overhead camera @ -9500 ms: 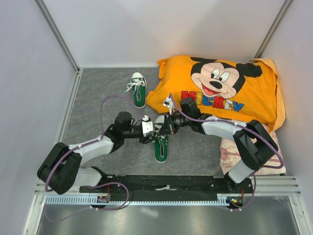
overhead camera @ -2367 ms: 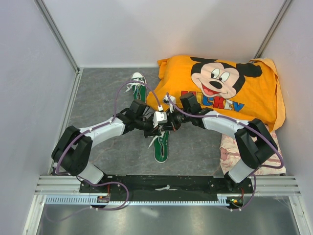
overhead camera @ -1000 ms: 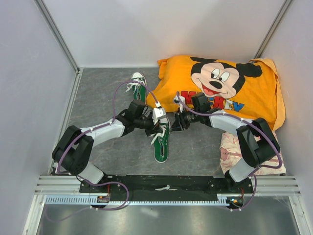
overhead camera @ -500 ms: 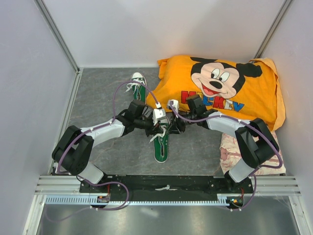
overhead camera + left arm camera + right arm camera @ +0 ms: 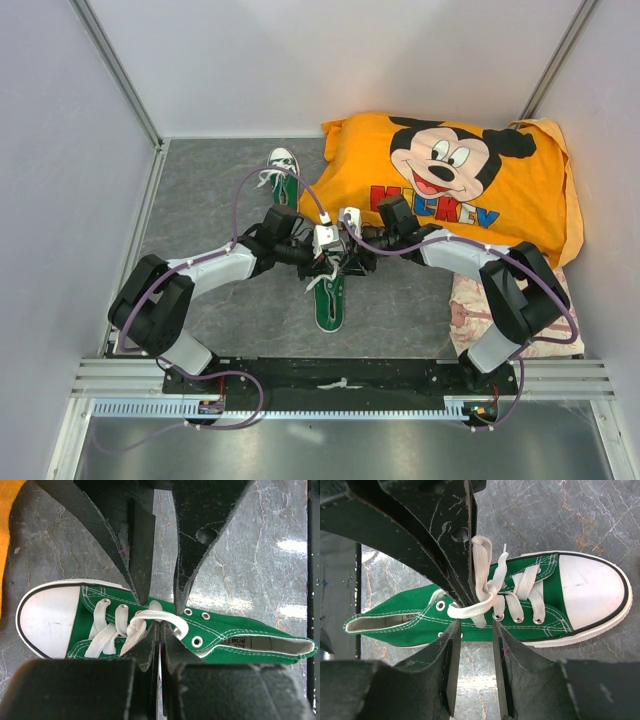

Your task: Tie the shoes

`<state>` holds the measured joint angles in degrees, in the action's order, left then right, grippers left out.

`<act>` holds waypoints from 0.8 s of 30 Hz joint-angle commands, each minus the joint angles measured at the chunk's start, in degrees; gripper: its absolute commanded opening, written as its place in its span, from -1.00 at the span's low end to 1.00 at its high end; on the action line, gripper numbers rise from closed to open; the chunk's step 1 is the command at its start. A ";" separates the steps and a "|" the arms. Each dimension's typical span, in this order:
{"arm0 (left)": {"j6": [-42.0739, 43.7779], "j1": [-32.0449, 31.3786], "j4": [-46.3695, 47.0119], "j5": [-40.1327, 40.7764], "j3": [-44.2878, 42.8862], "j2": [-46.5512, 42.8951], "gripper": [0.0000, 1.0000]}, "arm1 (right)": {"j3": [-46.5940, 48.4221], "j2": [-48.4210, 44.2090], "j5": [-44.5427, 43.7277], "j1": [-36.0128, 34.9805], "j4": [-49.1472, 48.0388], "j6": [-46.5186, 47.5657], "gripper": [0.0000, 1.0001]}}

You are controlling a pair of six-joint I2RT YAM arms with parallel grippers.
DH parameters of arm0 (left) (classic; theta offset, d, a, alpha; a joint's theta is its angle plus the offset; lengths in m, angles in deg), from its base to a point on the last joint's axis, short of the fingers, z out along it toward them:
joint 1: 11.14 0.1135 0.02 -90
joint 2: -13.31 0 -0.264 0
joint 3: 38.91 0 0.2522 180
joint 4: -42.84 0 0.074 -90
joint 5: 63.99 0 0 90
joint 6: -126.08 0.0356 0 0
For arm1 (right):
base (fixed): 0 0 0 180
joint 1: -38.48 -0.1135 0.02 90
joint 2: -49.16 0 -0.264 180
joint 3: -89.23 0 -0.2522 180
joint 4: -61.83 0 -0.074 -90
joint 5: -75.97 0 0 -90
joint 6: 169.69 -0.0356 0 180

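Note:
One green shoe lies mid-table with its white toe cap toward the pillow; the other shoe lies farther back left. Both grippers meet over the near shoe's laces. My left gripper is shut, pinching a white lace that runs up along its fingers. A lace loop lies across the eyelets. My right gripper is open, its tips just beside that loop with nothing between them. In the left wrist view the shoe lies on its sole.
A big orange Mickey Mouse pillow fills the back right, close behind the right arm. A pinkish cloth lies at the right by the right arm's base. Grey walls close in left and right; a metal rail runs along the front.
The right gripper has opened partway at the near shoe's laces, facing the left gripper. The left gripper has closed on the lace, hardly moving.

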<state>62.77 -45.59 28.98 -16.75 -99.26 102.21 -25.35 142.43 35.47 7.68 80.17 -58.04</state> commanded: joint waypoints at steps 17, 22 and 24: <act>5.03 0.27 -1.48 -3.73 -1.75 0.66 -0.97 | 2.83 0.51 2.71 -1.80 0.34 6.92 -0.69; 4.86 0.36 -1.48 -3.73 -1.84 0.92 -0.97 | 3.01 0.24 2.45 -1.98 0.60 5.95 -1.00; 4.33 0.44 -1.48 -3.38 -1.93 0.75 -0.88 | 3.01 -0.11 2.19 -1.98 0.78 5.69 -1.00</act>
<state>65.94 -45.25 27.72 -19.20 -99.31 102.54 -24.59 142.91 35.69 6.48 81.26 -53.32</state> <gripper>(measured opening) 0.028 0.007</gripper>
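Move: A bit of white lace pokes out through the loop on the left fingertips. It sits between the right hand's parted fingers, within about 1 cm of their midpoint, and some 2 cm to the right of the left hand's closed tips. The knot lies about 2 cm ahead and 2 cm left of the right hand; the green shoe's middle is about 2 cm back and 6 cm below. The other shoe stands some 24 cm ahead and 16 cm left. Almost in place, the right hand eases half a centimetre left towards the left fingertips, turning about 5 degrees, then shuts its half-open fingers fully, pinching the bit of lace just off those tips. The left hand stays shut inside the loop, keeping its hold on the lace, and creeps about half a centimetre back. ##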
